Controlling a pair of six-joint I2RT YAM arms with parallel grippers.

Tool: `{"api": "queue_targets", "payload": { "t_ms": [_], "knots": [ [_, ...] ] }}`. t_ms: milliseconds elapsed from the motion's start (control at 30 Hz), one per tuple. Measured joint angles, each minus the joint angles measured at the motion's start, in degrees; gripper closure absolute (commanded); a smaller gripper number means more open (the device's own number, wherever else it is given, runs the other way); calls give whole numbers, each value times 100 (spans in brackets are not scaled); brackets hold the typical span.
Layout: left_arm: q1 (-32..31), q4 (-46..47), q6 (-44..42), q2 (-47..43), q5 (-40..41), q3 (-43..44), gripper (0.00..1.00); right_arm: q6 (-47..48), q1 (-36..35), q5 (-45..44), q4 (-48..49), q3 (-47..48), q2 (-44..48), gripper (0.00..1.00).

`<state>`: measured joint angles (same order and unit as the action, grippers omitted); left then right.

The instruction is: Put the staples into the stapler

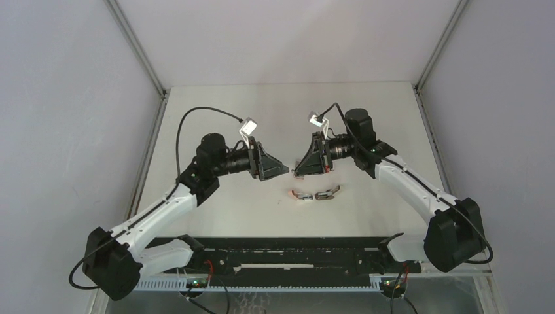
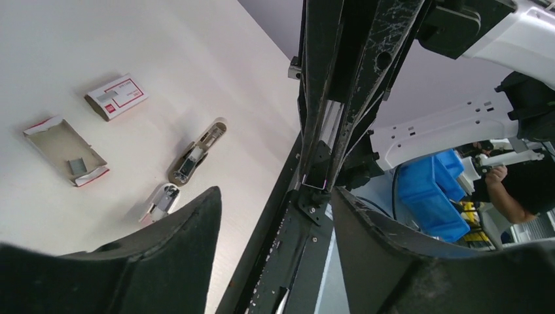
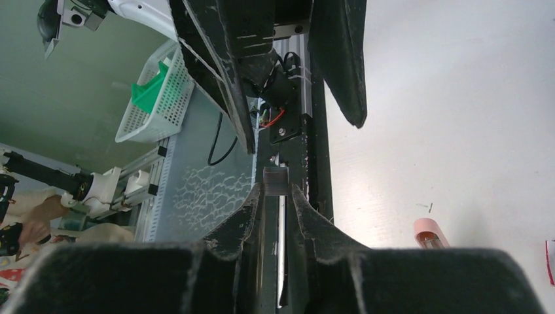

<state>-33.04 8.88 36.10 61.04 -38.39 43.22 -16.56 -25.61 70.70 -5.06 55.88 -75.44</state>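
Note:
My right gripper (image 3: pixel 275 190) is shut on a short silvery strip of staples (image 3: pixel 275 179), held in the air at its fingertips. My left gripper (image 2: pixel 275 194) faces it, open, one finger on either side of that strip (image 2: pixel 315 186) and not touching it. From above, the two grippers (image 1: pixel 285 171) (image 1: pixel 296 174) meet tip to tip over the table. Below them lies the pink-and-white stapler (image 1: pixel 300 195) (image 2: pixel 160 202), opened out, with its pink end (image 3: pixel 430 233) showing in the right wrist view. The staple box's inner tray (image 2: pixel 64 149) holds more staples (image 2: pixel 78 165).
A dark grey-brown tool (image 1: pixel 327 193) (image 2: pixel 196 152) lies just right of the stapler. The white, red-printed box sleeve (image 2: pixel 116 96) lies to the right of the tray. Two loose staples (image 3: pixel 427 207) lie on the table. The black rail (image 1: pixel 294 252) runs along the near edge.

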Motion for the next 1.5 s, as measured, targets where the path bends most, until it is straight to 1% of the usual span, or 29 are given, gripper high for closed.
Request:
{"api": "queue_targets", "payload": {
  "t_ms": [67,367,600,700,933,1100,1500],
  "knots": [
    [-44,-2,61,90,-28,24,38,15,0,4,-59,28,-13,87],
    [-284,0,136,269,-129,195,40,37,0,11,-157,96,-44,87],
    [-348,0,240,308,-131,225,52,74,-4,13,-203,96,-55,87],
    [-350,11,317,350,-131,225,59,76,-4,20,-205,96,-55,87],
    [-350,131,490,393,-129,225,67,87,-22,39,-208,96,-55,88],
    [-350,256,555,396,-131,225,70,94,-37,61,-205,96,-55,88],
    [-391,341,645,433,-151,225,71,92,-42,129,-201,96,-55,89]
  ]
}}
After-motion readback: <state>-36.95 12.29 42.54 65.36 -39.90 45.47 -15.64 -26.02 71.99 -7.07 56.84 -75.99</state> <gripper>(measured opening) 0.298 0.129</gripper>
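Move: Just off the left hand's fingertips, some 3 cm to its right and 1 cm back at equal height, are the staples, already gripped about 1 cm left of the right hand's own hand point. On the table some 24 cm below the left hand, the pink-white stapler lies about 1 cm ahead and 6 cm right; the brown stapler is 9 cm farther right, level with it. The open box tray lies roughly 13 cm ahead of the left hand and 5 cm right. Easing about 2.5 cm to the right and 1 cm back, the left hand comes in on the staples with only a slight wrist turn, its wide-open fingers narrowing to about a third open so their tips stand either side of the staples, without shutting. The right hand stays in place and keeps its pinch on them. ##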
